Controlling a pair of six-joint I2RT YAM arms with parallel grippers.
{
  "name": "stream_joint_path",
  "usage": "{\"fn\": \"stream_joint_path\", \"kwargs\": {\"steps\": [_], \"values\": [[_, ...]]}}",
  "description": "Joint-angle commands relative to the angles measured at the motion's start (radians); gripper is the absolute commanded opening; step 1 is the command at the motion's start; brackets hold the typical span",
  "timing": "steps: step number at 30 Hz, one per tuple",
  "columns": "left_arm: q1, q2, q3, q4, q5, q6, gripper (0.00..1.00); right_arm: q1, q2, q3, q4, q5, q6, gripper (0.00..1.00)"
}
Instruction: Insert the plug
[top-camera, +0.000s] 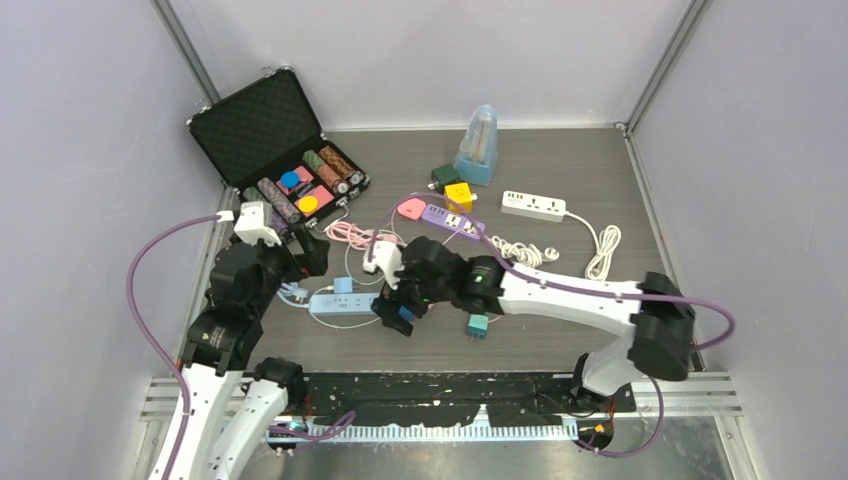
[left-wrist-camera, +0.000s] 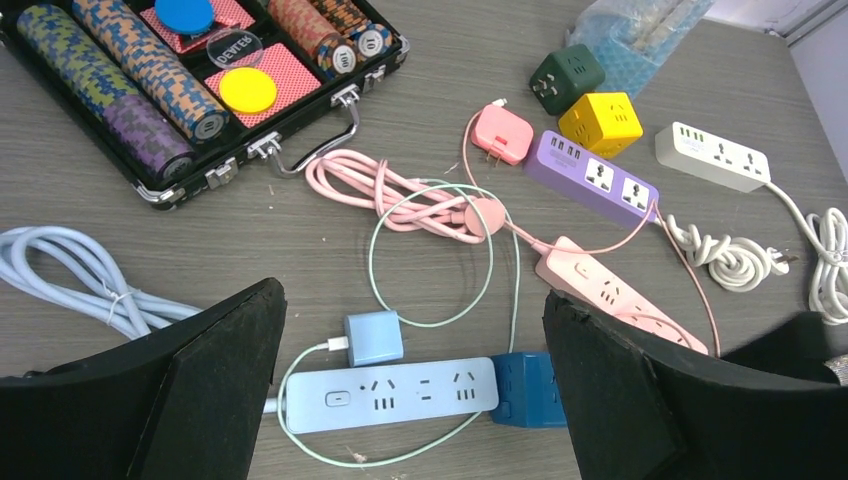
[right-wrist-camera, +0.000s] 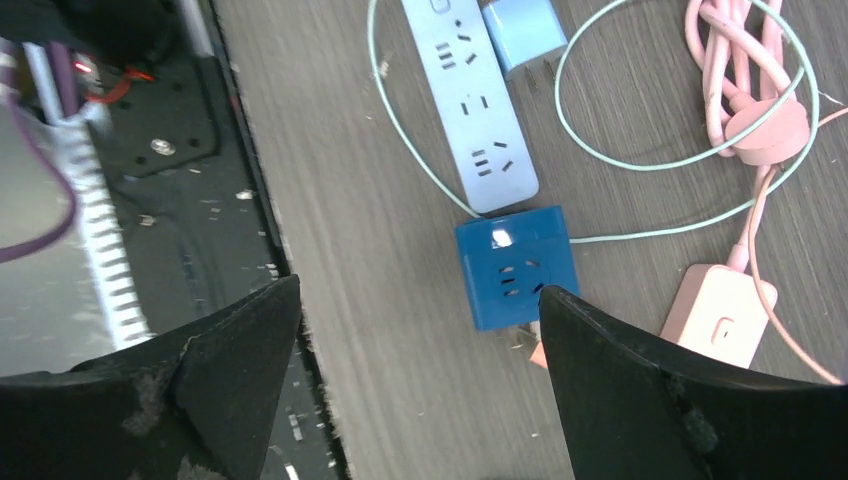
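A light blue power strip (left-wrist-camera: 395, 395) lies flat on the table with its sockets facing up. A light blue plug block (left-wrist-camera: 373, 338) on a pale green cable lies on its side against the strip's far edge, in no socket. A dark blue cube adapter (right-wrist-camera: 515, 266) rests on the table, touching the strip's (right-wrist-camera: 470, 100) end. My right gripper (right-wrist-camera: 418, 290) hangs open well above the table; the cube sits by its right fingertip in its wrist view, not gripped. My left gripper (left-wrist-camera: 410, 300) hovers open above the strip, holding nothing. In the top view the right gripper (top-camera: 395, 318) covers the cube.
An open black case of poker chips (top-camera: 270, 130) stands at the back left. Pink (left-wrist-camera: 610, 295), purple (top-camera: 452, 220) and white (top-camera: 533, 205) strips, coiled cables, yellow (top-camera: 458, 195) and green (top-camera: 445, 176) cubes lie behind. A teal cube (top-camera: 476, 326) sits near the right arm. The black rail (right-wrist-camera: 150, 130) borders the near edge.
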Motion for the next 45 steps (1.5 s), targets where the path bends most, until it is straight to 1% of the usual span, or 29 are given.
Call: {"fn": "stream_joint_path", "kwargs": {"steps": [1,5,9,14,18,21,25,27,29,30,31,32,34,35,39,40,41,42,45], "values": [[0.001,-0.019,0.047,-0.028,-0.015,0.034,1.0,0.01,0.097,0.083,-0.012,0.092,-0.123,0.94],[0.001,-0.035,0.053,-0.056,-0.073,0.056,1.0,0.01,0.174,0.1,0.011,0.087,-0.182,0.95],[0.001,-0.064,0.072,-0.08,-0.214,0.104,1.0,0.003,0.272,0.157,-0.029,0.096,-0.23,0.96],[0.001,-0.091,0.089,-0.091,-0.223,0.13,1.0,-0.016,0.337,0.187,-0.082,0.063,-0.265,0.96],[0.001,-0.092,0.084,-0.112,-0.229,0.104,1.0,-0.049,0.382,0.207,-0.106,0.028,-0.265,0.88],[0.001,-0.093,0.091,-0.129,-0.225,0.091,1.0,-0.061,0.396,0.212,-0.118,0.02,-0.269,0.87],[0.001,-0.097,0.103,-0.14,-0.218,0.082,1.0,-0.064,0.421,0.211,-0.122,0.033,-0.279,0.82],[0.001,-0.098,0.107,-0.143,-0.206,0.074,1.0,-0.064,0.436,0.216,-0.133,0.036,-0.281,0.76],[0.001,-0.099,0.11,-0.147,-0.193,0.066,1.0,-0.064,0.443,0.224,-0.142,0.034,-0.279,0.68],[0.001,-0.1,0.111,-0.149,-0.186,0.062,1.0,-0.064,0.437,0.224,-0.14,0.032,-0.273,0.59],[0.001,-0.1,0.113,-0.15,-0.178,0.058,0.99,-0.064,0.431,0.223,-0.137,0.031,-0.269,0.55],[0.0,-0.1,0.115,-0.153,-0.171,0.053,1.0,-0.065,0.411,0.216,-0.124,0.031,-0.258,0.48],[0.001,-0.101,0.121,-0.157,-0.146,0.044,1.0,-0.066,0.36,0.195,-0.093,0.019,-0.239,0.43],[0.001,-0.103,0.125,-0.158,-0.131,0.04,0.99,-0.067,0.336,0.184,-0.078,0.012,-0.225,0.42],[0.001,-0.104,0.143,-0.164,-0.067,0.022,1.0,-0.094,0.127,0.101,0.036,-0.057,-0.154,0.41],[0.001,-0.104,0.147,-0.164,-0.047,0.017,0.99,-0.109,0.098,0.071,0.09,-0.08,-0.137,0.41],[0.001,-0.105,0.152,-0.164,-0.029,0.013,1.0,-0.118,0.034,0.055,0.11,-0.093,-0.098,0.41],[0.001,-0.106,0.156,-0.161,-0.008,0.009,1.0,-0.139,0.001,0.023,0.159,-0.123,-0.077,0.41],[0.001,-0.108,0.17,-0.143,0.073,-0.008,1.0,-0.189,-0.139,-0.042,0.269,-0.183,0.052,0.42]]}}
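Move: The blue cube socket lies about 5 cm ahead of the open right hand, straight below otherwise, some 13 cm down. The light-blue strip ends against its left side; the strip's middle is roughly 11 cm left of the right hand and 6 cm ahead. A small salmon plug stands some 6 cm right and 7 cm ahead, and the pink strip about 12 cm right and 9 cm ahead. From the left hand the cube is about 16 cm right, 2 cm back and 20 cm down. The blue cube is pinched between the right hand's pads: that hand sinks about 12 cm and slides 5 cm forward, its fingers tipping some 20 degrees steeper, closes on the cube's sides, then lifts almost straight up by 11 cm while tipping back. The left hand, open and empty, backs off and rises 3 to 4 cm, swinging left and partly returning. ##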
